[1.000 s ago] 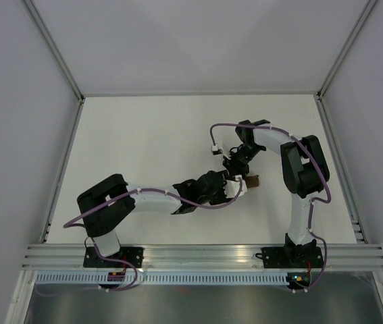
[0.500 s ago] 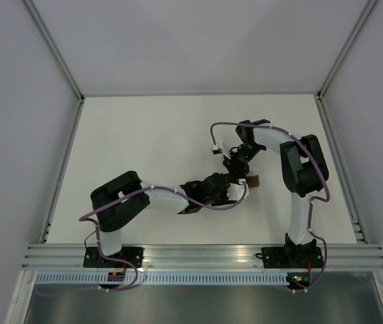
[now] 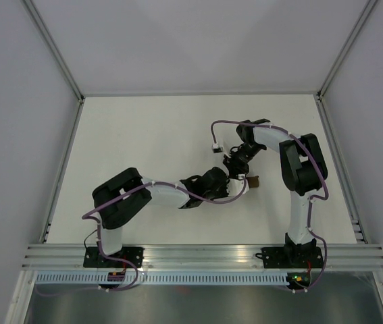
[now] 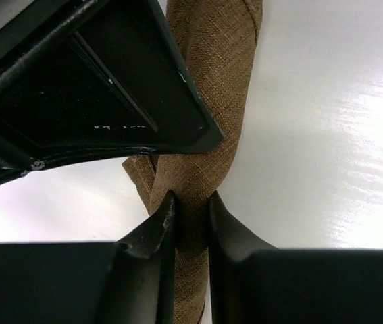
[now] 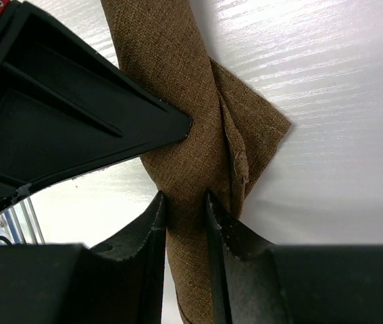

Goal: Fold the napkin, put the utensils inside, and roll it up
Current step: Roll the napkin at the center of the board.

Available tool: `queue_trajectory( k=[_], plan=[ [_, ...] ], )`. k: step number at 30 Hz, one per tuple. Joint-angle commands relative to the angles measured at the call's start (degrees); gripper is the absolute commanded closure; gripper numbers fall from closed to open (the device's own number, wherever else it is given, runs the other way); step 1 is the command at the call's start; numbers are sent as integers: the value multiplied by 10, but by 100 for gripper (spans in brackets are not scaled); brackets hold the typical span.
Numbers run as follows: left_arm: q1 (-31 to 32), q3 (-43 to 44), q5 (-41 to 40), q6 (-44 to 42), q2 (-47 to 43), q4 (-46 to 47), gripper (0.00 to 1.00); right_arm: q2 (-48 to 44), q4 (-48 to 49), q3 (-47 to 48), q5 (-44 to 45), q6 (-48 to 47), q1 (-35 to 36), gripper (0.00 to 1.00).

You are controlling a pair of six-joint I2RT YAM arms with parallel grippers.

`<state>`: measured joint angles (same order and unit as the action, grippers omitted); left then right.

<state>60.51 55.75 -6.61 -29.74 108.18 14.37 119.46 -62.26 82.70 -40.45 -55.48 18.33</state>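
The napkin (image 4: 208,94) is a tight brown cloth roll lying on the white table (image 4: 326,135). My left gripper (image 4: 192,210) is shut on it, both fingertips pressing the roll's sides. My right gripper (image 5: 186,206) is also shut on the napkin (image 5: 177,101), next to a loose folded corner (image 5: 259,128). In the top view the two grippers meet over the roll right of the table's middle, left gripper (image 3: 234,185), right gripper (image 3: 236,169), and only a brown end of the napkin (image 3: 252,180) shows. The utensils are out of view.
Each wrist view shows the other gripper's black body close above the roll, the right one's (image 4: 90,88) and the left one's (image 5: 63,121). Grey walls (image 3: 15,135) enclose the table, and an aluminium rail (image 3: 205,255) runs along its near edge.
My left gripper has closed onto the napkin roll, and the left arm's elbow has swung right and toward the middle. The right arm has stayed still.
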Motion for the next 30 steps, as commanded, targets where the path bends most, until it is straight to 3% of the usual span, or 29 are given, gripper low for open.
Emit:
queue_trajectory(
  k=[1, 3, 9, 19, 22, 30],
  plan=[
    [-16, 11, 85, 49, 6, -43, 83, 41, 42, -24, 40, -6, 6, 71],
    [-23, 23, 114, 55, 11, -71, 89, 33, 47, -21, 29, 7, 4, 61],
    [-39, 48, 179, 73, 20, -120, 96, -29, 114, -32, -3, 81, -20, 51],
    [-104, 66, 302, 120, 32, -165, 97, -128, 280, -69, -63, 229, -141, 47],
    [-123, 96, 354, 133, 50, -209, 97, -184, 313, -110, -65, 219, -167, 46],
    [-160, 171, 448, 147, 109, -307, 97, -415, 371, -297, -49, 75, -155, 43]
  ],
)
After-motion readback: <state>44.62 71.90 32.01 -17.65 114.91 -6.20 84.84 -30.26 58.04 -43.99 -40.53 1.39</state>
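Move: Both hands already pinch the rolled napkin, their fingertips roughly 5 cm apart, with the right hand on the right. From the left hand, the napkin's middle lies about 3 cm to the right, level forward and in height, and its right end some 15 cm to the right. From the right hand, the middle is about 2 cm to the left, and the right end about 10 cm to the right, both roughly level forward. Tipping forward through some 35 degrees so its fingers point more steeply down, the left hand keeps its pinch on the napkin and creeps only about 1 cm forward. The right hand opens and lets go, sweeping forward and right past the roll and rising all the while, then draws back about 4 cm, still climbing, to end roughly 10 cm higher. ##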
